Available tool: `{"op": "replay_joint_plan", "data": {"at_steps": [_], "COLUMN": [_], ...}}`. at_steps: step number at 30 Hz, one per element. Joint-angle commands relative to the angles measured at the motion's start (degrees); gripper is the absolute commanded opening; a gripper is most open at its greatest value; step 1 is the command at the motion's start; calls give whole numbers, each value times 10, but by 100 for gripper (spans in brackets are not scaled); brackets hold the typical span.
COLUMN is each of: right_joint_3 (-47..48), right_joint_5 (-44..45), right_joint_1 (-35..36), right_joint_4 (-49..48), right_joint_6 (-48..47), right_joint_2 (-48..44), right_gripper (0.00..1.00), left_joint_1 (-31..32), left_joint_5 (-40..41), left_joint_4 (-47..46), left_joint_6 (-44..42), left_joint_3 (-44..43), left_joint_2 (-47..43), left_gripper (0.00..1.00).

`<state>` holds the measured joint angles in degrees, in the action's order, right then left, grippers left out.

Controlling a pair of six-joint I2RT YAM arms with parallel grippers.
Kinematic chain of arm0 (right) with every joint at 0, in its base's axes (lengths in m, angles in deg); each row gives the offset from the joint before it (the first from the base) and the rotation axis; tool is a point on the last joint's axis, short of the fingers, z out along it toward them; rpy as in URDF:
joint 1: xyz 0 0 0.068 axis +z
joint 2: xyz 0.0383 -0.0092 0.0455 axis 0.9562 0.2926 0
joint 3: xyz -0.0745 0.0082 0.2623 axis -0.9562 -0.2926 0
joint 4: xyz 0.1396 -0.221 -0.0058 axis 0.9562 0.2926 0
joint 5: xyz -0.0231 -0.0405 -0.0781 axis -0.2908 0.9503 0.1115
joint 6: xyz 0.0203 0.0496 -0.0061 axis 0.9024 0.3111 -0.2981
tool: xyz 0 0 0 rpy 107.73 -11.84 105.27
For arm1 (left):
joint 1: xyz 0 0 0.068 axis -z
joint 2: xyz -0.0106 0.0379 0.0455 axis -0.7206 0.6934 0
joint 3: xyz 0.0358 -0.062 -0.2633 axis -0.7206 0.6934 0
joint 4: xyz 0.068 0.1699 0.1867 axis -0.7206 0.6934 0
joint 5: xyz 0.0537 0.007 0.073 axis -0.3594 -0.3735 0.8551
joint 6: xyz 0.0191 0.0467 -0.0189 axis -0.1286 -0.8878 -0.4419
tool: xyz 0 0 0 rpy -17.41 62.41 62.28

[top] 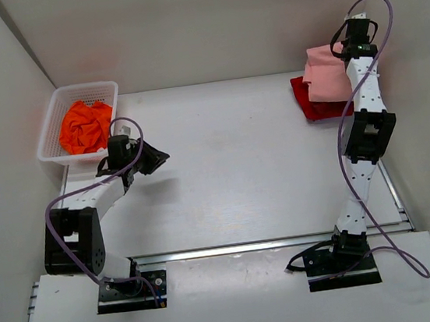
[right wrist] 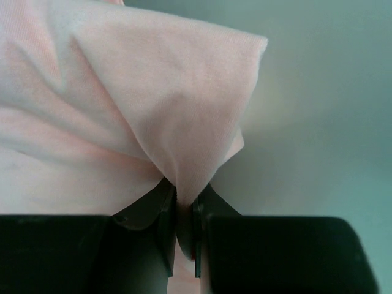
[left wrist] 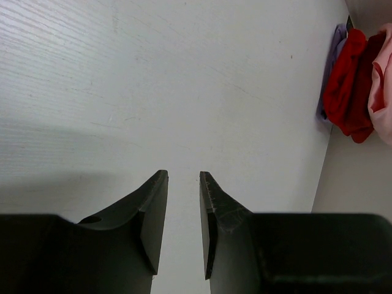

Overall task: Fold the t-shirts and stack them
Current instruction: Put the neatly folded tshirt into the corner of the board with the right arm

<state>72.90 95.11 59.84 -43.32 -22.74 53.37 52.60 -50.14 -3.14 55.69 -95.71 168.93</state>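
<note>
A salmon-pink t-shirt lies on top of a folded dark red t-shirt at the far right of the table. My right gripper is shut on a pinched fold of the pink t-shirt; in the top view its wrist hangs over that pile's far right side. A crumpled bright orange t-shirt lies in the white basket at the far left. Just right of the basket, my left gripper stands open with nothing in it, the bare table showing between its fingers. Its camera sees the red t-shirt and the pink one far off.
White walls close in the table on the left, back and right. The right arm's purple cable loops beside the arm. A metal rail runs along the table's near edge in front of both bases.
</note>
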Motion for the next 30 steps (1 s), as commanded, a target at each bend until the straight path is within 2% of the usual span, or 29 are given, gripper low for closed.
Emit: {"op": "replay_joint_plan", "data": {"at_steps": [1,3,4,5,7,8,9,10,11,16,19,21,22,23,24,27,30], "right_joint_3": [-4,-26,-38,-39,-34,-31,-26,-27,-30,-79,-110,-177,-203,-270,-348,-478,-531], "right_joint_5": [59,81,85,85,85,80,79,79,76,32,45,29,19,6,5,-2,-24], "right_joint_1": [0,6,8,11,15,17,20,24,29,89,143,168,180,191,197,225,224], "right_joint_4": [-92,-123,-136,-140,-148,-143,-139,-135,-117,-13,113,155,157,142,108,54,35], "right_joint_6": [-35,-47,-50,-52,-41,-36,-29,-16,-12,48,104,164,201,221,222,232,231], "right_joint_2": [-8,-10,-11,-17,-23,-24,-31,-45,-64,-165,-209,-256,-272,-312,-357,-449,-499], "right_gripper": [3,11,22,29,48,53,76,99,99,100,99,99,99,99,99,99,99], "left_joint_1": [4,6,8,11,15,20,25,29,32,51,73,86,94,100,98,105,94], "left_joint_5": [0,1,-1,0,-13,-15,-18,-21,-27,-61,-72,-68,-71,-64,-58,-28,-38], "left_joint_4": [1,-1,0,1,4,3,21,22,21,69,135,166,176,193,201,204,206], "left_joint_6": [-3,-5,-1,-5,-16,-26,-33,-39,-42,-86,-123,-141,-146,-152,-163,-170,-164], "left_joint_3": [-22,-25,-26,-26,-42,-49,-54,-56,-61,-91,-122,-137,-139,-143,-143,-111,-82], "left_joint_2": [3,6,5,9,17,20,23,23,23,32,52,51,43,38,20,-50,-111], "left_gripper": [38,39,39,39,42,44,55,71,98,98,99,99,99,99,98,99,99]}}
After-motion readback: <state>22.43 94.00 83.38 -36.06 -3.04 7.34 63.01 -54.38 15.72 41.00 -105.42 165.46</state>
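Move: The right hand still pinches the outer corner of the folded pink t-shirt; the t-shirt's middle lies about 9 cm to the hand's left, 4 cm back and 9 cm below. The place it goes to is the red t-shirt at the board's far right corner, centred roughly 11 cm left, 4 cm back and 14 cm below the same hand. From the idle left hand the red t-shirt is some 60 cm to the right, 20 cm farther out and 5 cm lower. Almost in place at first, the right hand opens wide and lets go of the pink t-shirt's corner, then sweeps left some 25 cm and back about 18 cm, away from the pile, arching up about 8 cm before sinking again. Meanwhile the empty left hand opens wide and drifts about 6 cm right and then 5 cm back, turning some 25 degrees clockwise. ##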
